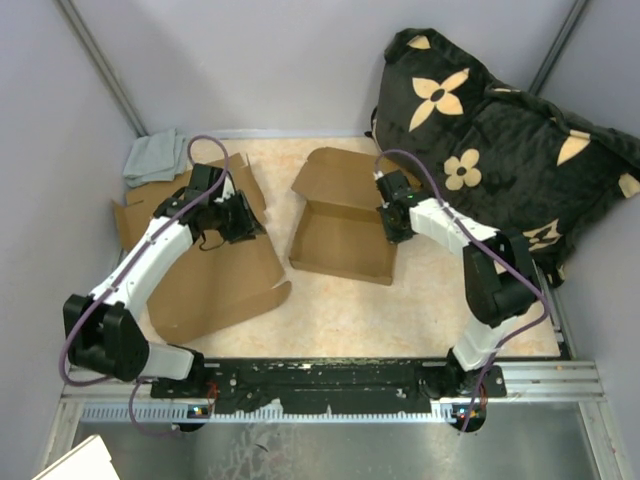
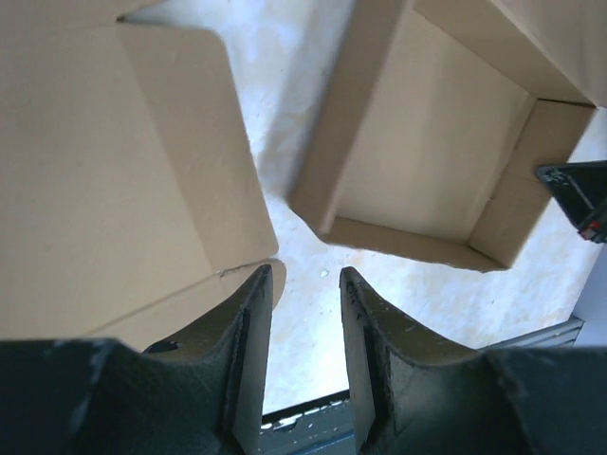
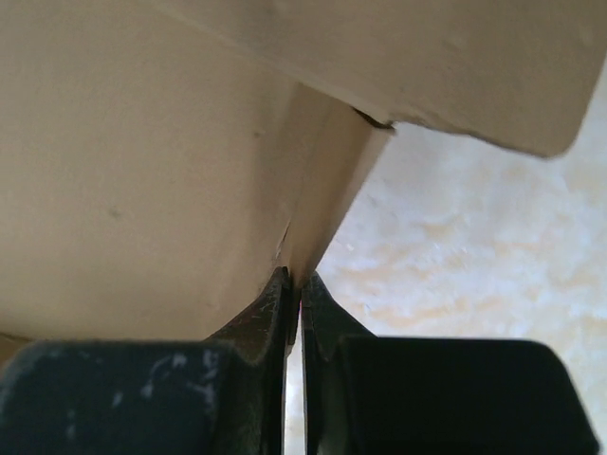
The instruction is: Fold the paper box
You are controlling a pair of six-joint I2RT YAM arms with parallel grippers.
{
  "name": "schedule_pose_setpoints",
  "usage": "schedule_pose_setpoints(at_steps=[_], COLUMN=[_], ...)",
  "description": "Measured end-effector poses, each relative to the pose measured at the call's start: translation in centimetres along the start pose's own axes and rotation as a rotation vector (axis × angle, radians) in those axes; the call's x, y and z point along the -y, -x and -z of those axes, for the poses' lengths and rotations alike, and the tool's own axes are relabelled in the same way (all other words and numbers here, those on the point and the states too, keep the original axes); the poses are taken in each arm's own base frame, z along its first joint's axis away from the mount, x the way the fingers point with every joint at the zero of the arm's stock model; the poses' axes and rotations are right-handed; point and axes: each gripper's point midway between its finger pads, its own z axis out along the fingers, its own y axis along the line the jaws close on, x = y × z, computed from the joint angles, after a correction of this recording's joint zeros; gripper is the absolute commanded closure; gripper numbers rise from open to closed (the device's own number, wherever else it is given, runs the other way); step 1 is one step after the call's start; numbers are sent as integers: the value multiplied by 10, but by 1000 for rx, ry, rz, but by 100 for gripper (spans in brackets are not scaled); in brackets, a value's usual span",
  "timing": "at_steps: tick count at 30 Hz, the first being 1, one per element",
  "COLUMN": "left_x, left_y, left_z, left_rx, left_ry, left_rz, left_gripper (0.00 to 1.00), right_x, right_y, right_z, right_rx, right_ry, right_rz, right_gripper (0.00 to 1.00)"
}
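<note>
The brown paper box point(image 1: 340, 225) stands half-formed at the table's centre, its tray walls up and its lid flap lying open toward the back. My right gripper point(image 1: 395, 228) is at the box's right wall. In the right wrist view that gripper point(image 3: 296, 277) is shut on the thin edge of the wall point(image 3: 322, 204). My left gripper point(image 1: 245, 220) hovers to the left of the box, over flat cardboard. In the left wrist view it point(image 2: 305, 280) is open with nothing between its fingers, and the box point(image 2: 427, 190) lies ahead to the right.
Flat cardboard sheets point(image 1: 215, 280) lie under the left arm, also seen as flat cardboard point(image 2: 114, 171). A black cushion with tan flowers point(image 1: 500, 150) fills the back right. A grey cloth point(image 1: 155, 155) sits in the back left corner. Walls close in both sides.
</note>
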Motion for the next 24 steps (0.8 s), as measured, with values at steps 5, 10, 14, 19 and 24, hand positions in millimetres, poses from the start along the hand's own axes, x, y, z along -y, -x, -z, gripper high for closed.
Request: schedule_pose_setpoints(at_steps=[5,10,14,19,24], left_x=[10,16,20,24,24], left_y=[16,29,39,51,55], left_z=[-6,-6,-13,-26,-36], left_rx=[18,62,76,75,61], left_ry=[-15,-22,-24,-18,-6], left_rz=[-24,-33,-36,-58,-83], left_gripper=[58,57,57,57,56], right_x=[-43,-83,-86,-69,-59], right_y=[18,11,-20,-31,-35], right_z=[-1,10,33,41,15], right_rx=[69,149,159,158,8], right_ry=[71,188,251,215,136], right_rz=[135,237,298,277,145], right_gripper=[100,100,100,100,100])
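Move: The right hand already pinches the right wall of the paper box; the tray's middle lies about 14 cm to its left, level fore and aft and some 3 cm lower, with the box's long flap about 17 cm ahead and 11 cm left. From the raised, half-open left hand, that flap is roughly 16 cm ahead, 27 cm right and 10 cm down. The tray is about 25 cm right and 13 cm down, and the loose cardboard sheet 13 cm left, 3 cm back and 15 cm down. Leftward first, about 8 cm, and then back towards the base some 6 cm with a slight return to the right, the right hand swings the box by its right wall, still pinched. Its wrist turns counter-clockwise by over 20 degrees, then unwinds by about half. The left hand, half open and high, reaches forward about 7 cm towards the level of the flap. ##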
